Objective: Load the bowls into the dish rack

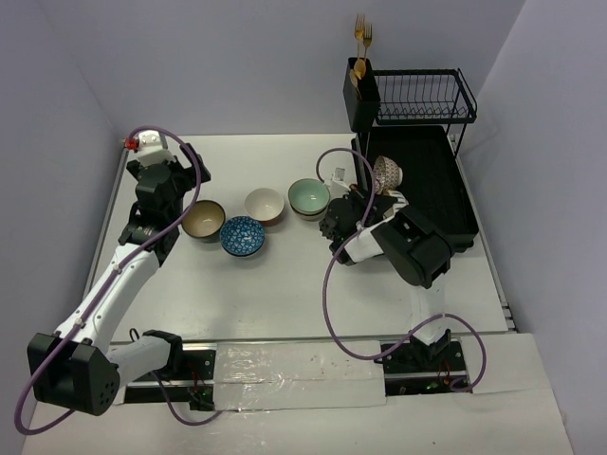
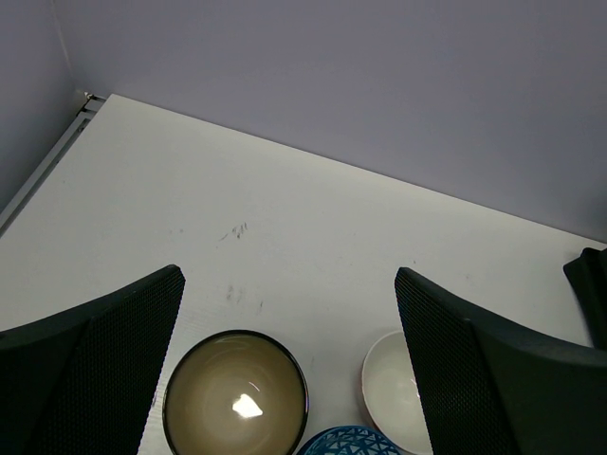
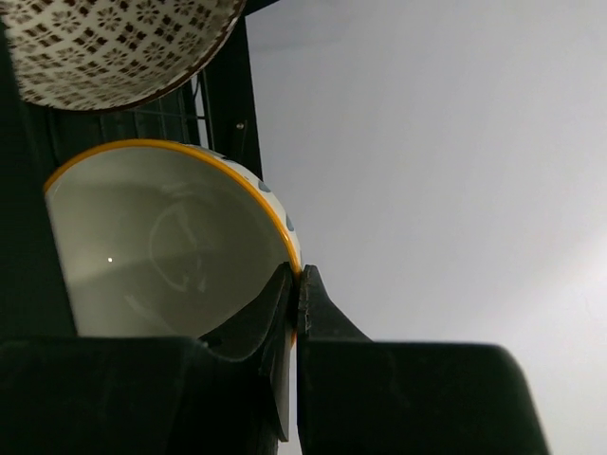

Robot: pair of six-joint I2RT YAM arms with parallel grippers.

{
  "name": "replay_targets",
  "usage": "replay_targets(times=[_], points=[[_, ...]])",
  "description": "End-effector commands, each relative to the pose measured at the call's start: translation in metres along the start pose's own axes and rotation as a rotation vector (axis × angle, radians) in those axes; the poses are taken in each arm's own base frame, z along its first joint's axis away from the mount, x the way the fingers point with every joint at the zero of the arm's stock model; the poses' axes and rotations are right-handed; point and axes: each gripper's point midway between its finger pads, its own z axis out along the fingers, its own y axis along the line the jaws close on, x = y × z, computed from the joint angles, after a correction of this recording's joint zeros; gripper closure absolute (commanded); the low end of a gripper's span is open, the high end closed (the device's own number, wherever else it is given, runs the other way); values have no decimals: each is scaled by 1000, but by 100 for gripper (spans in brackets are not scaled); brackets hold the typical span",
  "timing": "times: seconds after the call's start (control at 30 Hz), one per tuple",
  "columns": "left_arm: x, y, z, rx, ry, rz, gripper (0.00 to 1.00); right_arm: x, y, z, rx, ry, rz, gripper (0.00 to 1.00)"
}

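Four bowls stand in a row mid-table: a tan dark-rimmed bowl, a blue patterned bowl, a white bowl with a red outside and a mint green bowl. My left gripper hovers wide open just behind the tan bowl, holding nothing. My right gripper is shut on the rim of a white orange-rimmed bowl at the left edge of the black dish rack. A brown-white patterned bowl sits tilted in the rack right beside it.
A black cutlery holder with gold utensils and a raised wire shelf stand at the rack's far end. Grey walls close in the table on the left, back and right. The right arm's purple cable loops over the table.
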Motion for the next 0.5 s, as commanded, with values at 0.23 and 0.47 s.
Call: replay_targets(times=[0.23,0.47], points=[[-15,-6,-7,37,-47,-12,1,13,14,-26,-40,103,397,76],[-21,-8,-14,55,-56,-25,1,9,2,-33,-52,81,430,47]])
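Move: The white orange-rimmed bowl stands on edge in the dish rack, its top rim still pinched by the right hand, its middle about 6 cm below and 2 cm to the right. The patterned bowl stands some 8 cm ahead and about 6 cm below; the green bowl lies about 18 cm to the left, level fore and aft, 9 cm lower. From the left hand, the orange-rimmed bowl is roughly 55 cm right, 2 cm back and 20 cm down. The right hand eases about 3 cm left and slightly down, opening halfway to let go of the orange-rimmed bowl. ##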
